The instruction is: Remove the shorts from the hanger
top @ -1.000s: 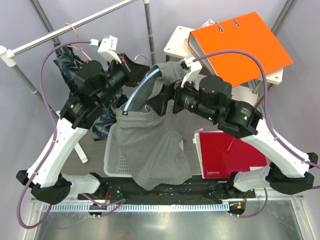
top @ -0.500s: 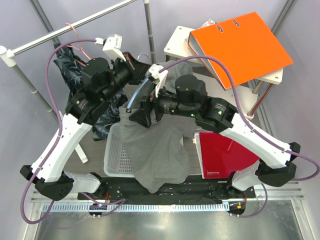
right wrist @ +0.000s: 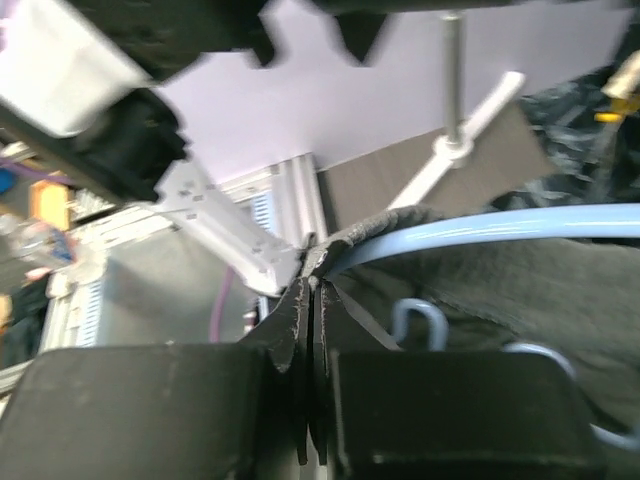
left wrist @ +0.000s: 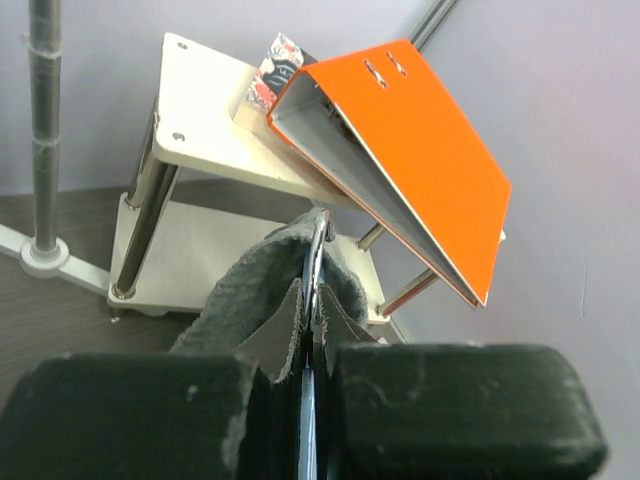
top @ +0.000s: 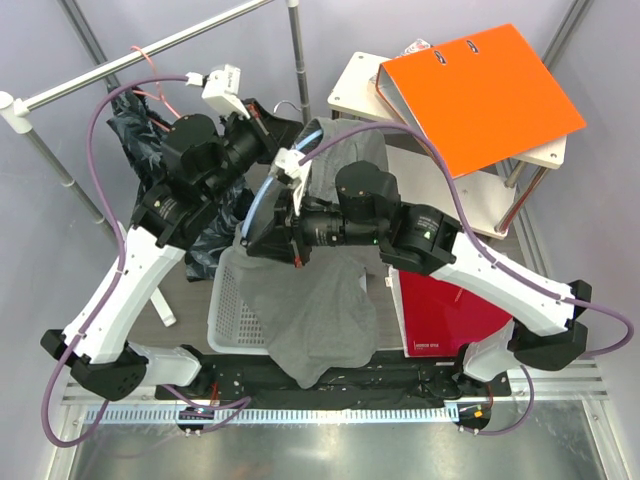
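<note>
Grey shorts (top: 310, 310) hang from a light blue hanger (top: 262, 190) held up above the basket. My left gripper (top: 288, 132) is shut on the hanger's upper part; in the left wrist view the thin hanger (left wrist: 318, 250) runs between its jaws (left wrist: 312, 300) with grey cloth (left wrist: 250, 290) on both sides. My right gripper (top: 258, 238) is at the hanger's lower left end. In the right wrist view its jaws (right wrist: 312, 285) are pinched shut on the edge of the shorts (right wrist: 520, 290), just where the cloth wraps the blue hanger (right wrist: 500, 225).
A white mesh basket (top: 228, 310) stands below the shorts. A red folder (top: 460, 310) lies to the right. An orange binder (top: 480, 90) rests on a white side table (top: 355, 85). A clothes rail (top: 150, 50) with a dark garment (top: 135, 125) runs at the back left.
My right gripper moved left and down along the hanger to its lower end, then went from open to shut on the cloth. The left gripper kept its hold.
</note>
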### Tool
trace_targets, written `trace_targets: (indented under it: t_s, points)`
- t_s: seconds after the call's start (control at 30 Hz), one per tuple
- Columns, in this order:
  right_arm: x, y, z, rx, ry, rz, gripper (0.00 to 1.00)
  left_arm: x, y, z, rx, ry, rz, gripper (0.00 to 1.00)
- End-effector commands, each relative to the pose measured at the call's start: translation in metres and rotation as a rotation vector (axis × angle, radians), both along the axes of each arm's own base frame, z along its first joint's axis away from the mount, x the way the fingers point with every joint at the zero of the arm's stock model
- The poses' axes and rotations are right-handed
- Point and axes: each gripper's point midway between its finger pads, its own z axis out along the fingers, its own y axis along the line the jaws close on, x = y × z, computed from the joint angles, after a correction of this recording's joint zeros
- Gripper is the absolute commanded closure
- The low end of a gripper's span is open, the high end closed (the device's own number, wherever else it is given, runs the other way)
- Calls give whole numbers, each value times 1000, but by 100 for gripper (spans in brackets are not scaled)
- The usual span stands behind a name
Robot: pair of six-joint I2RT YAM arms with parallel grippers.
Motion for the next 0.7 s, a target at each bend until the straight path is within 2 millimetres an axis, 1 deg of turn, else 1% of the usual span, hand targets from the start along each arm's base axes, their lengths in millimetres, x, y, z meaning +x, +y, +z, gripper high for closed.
trace_targets:
  t_s: [0.0,0.07,0.1,0.17,0.2,0.23,0.27,0.3,0.33,0.37,0.4,0.47,0.5,0.57,0.6,0.67]
  points:
    - [-39,17,8,73,65,159,99,4,15,72,-170,-217,77,100]
    - [-44,21,-9,49,84,188,99,5,16,75,-185,-218,86,100]
    - [-43,24,-36,-3,111,184,99,4,17,79,-198,-228,86,100]
    - [-44,25,-61,-49,126,185,99,4,20,84,-222,-236,102,100]
    - [-45,24,-84,-91,145,185,99,4,22,87,-228,-241,109,100]
    - [-46,23,-92,-102,140,182,99,3,25,91,-238,-249,120,100]
    - [-43,17,-90,-97,120,133,99,3,26,92,-240,-252,126,100]
    - [-38,12,-106,-122,122,94,99,2,28,94,-245,-256,130,100]
    - [-34,9,-104,-100,114,65,99,3,29,95,-245,-257,137,100]
    - [-30,-2,-92,-62,91,16,99,1,30,96,-248,-257,136,100]
    - [-28,-8,-103,-73,95,-10,99,1,30,95,-251,-252,138,100]
    - [-17,-21,-93,-37,73,-94,99,0,33,93,-258,-237,144,100]
    - [-15,-25,-98,-44,69,-120,99,-1,33,91,-262,-228,141,100]
    - [-6,-32,-99,-44,59,-171,99,-4,32,84,-247,-202,129,100]
    - [-1,-36,-97,-42,48,-206,99,-9,35,84,-245,-199,124,100]
    - [10,-44,-96,-40,37,-273,99,-13,37,70,-204,-161,124,100]
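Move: The right hand already grips the shorts' waistband right at the hanger's near end, which lies within about 1 cm of its fingertips. The bulk of the shorts hangs about 10 cm to its right, 2 cm farther out and 15 cm lower; the basket is roughly 5 cm ahead, 3 cm right and 40 cm below. From the left hand, holding the hanger by its neck, that end is some 18 cm back, 8 cm left and 6 cm lower. Keeping its shut-fingered pinch on the waistband, the right hand draws the cloth back a little, then plunges some 15 cm down off the hanger's near end, easing slightly left and then about 5 cm to the right and rising 2 cm at the finish. The left hand keeps its grip on the hanger's neck and lifts about 2 cm against the pull. ##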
